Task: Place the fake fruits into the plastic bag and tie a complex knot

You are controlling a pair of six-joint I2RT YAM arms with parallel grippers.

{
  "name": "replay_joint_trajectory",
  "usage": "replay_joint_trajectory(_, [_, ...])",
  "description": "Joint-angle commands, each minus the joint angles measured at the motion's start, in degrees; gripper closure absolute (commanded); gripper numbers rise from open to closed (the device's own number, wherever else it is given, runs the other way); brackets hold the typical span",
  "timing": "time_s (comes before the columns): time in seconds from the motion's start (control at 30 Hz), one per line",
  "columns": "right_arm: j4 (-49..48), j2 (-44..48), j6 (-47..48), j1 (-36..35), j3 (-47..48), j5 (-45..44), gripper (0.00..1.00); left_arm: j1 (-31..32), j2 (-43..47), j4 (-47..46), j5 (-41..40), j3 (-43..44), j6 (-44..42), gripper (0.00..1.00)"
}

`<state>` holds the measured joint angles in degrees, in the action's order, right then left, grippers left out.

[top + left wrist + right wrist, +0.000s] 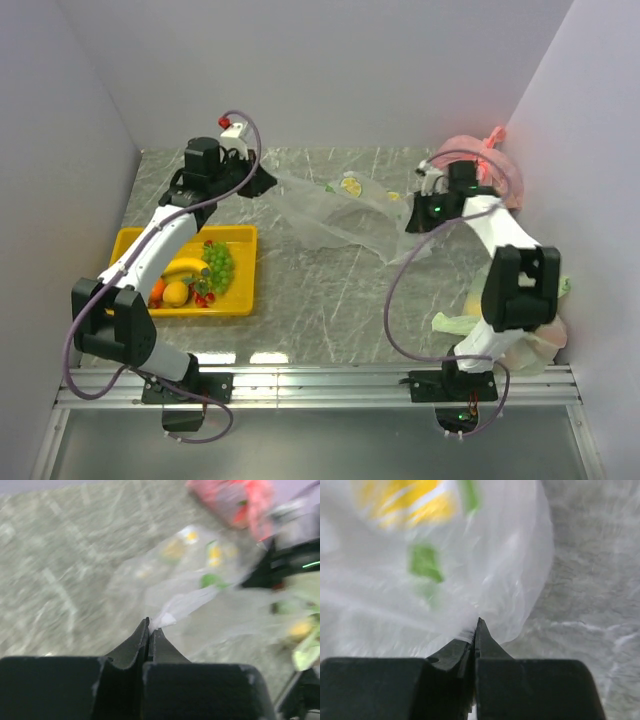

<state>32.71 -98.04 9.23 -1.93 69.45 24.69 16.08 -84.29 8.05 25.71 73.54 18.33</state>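
The clear plastic bag [335, 215] with printed lemon marks hangs stretched between both arms above the marble table. My left gripper [262, 180] is shut on one film end [167, 616] of the bag. My right gripper [410, 215] is shut on the bag's film [470, 630] at the other side. The fake fruits lie in the yellow tray [135, 240] at the left: a banana [186, 266], a green grape bunch [219, 265], a yellow round fruit [176, 293], an orange [157, 289] and small red berries [203, 296].
A pink bag [480, 160] sits at the back right by the wall. Pale green bags [520, 335] lie beside the right arm's base. Grey walls close in the table on the left, back and right.
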Motion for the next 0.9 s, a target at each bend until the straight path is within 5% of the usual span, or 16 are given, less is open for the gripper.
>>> replay_joint_trajectory(0.0, [13.8, 8.6, 14.4, 6.0, 5.0, 24.4, 1.00, -4.3, 0.3, -1.2, 0.1, -2.1, -8.4, 1.00])
replay_joint_trajectory(0.23, [39.9, 10.0, 34.0, 6.2, 8.9, 37.0, 1.00, -4.7, -8.2, 0.1, -3.6, 0.0, -10.1, 1.00])
replay_joint_trajectory(0.43, [40.4, 13.3, 34.4, 4.2, 7.5, 42.5, 1.00, -5.4, -12.8, -1.7, 5.1, 2.4, -9.3, 1.00])
replay_joint_trajectory(0.6, [17.4, 18.0, 7.6, 2.6, 1.1, 34.4, 1.00, -5.4, -15.9, 2.8, 15.3, 8.7, -8.8, 0.60])
replay_joint_trajectory(0.77, [6.6, 20.1, -1.0, -0.5, -2.8, 27.3, 1.00, -5.6, -9.0, 7.9, 17.8, 8.1, -11.4, 0.21])
replay_joint_trajectory(0.87, [4.1, 21.2, -4.6, -1.7, -5.4, 24.6, 1.00, -6.7, -3.8, 12.2, 16.3, 6.5, -12.9, 0.16])
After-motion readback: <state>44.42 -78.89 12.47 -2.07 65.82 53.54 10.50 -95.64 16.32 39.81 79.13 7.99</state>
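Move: The plastic bag's middle hangs about 19 cm right of the left hand, 4 cm back and some 15 cm below; from the right hand it is 16 cm left, 3 cm ahead and about 4 cm higher. Both hands hold its edge. The yellow fruit tray's middle is about 21 cm left of the left hand, 14 cm back and 25 cm below. The pink bag sits 17 cm right of the right hand and 13 cm ahead. The plastic bag's left edge is carried down some 10 cm and slightly forward and left by the left hand, which then opens its fingers wide to let go, rising about 4 cm and easing back. The right hand keeps its pinch, lifting and pulling its edge back about 12 cm each way and also left, swinging its fingers up to point more leftward, then easing slightly forward. ##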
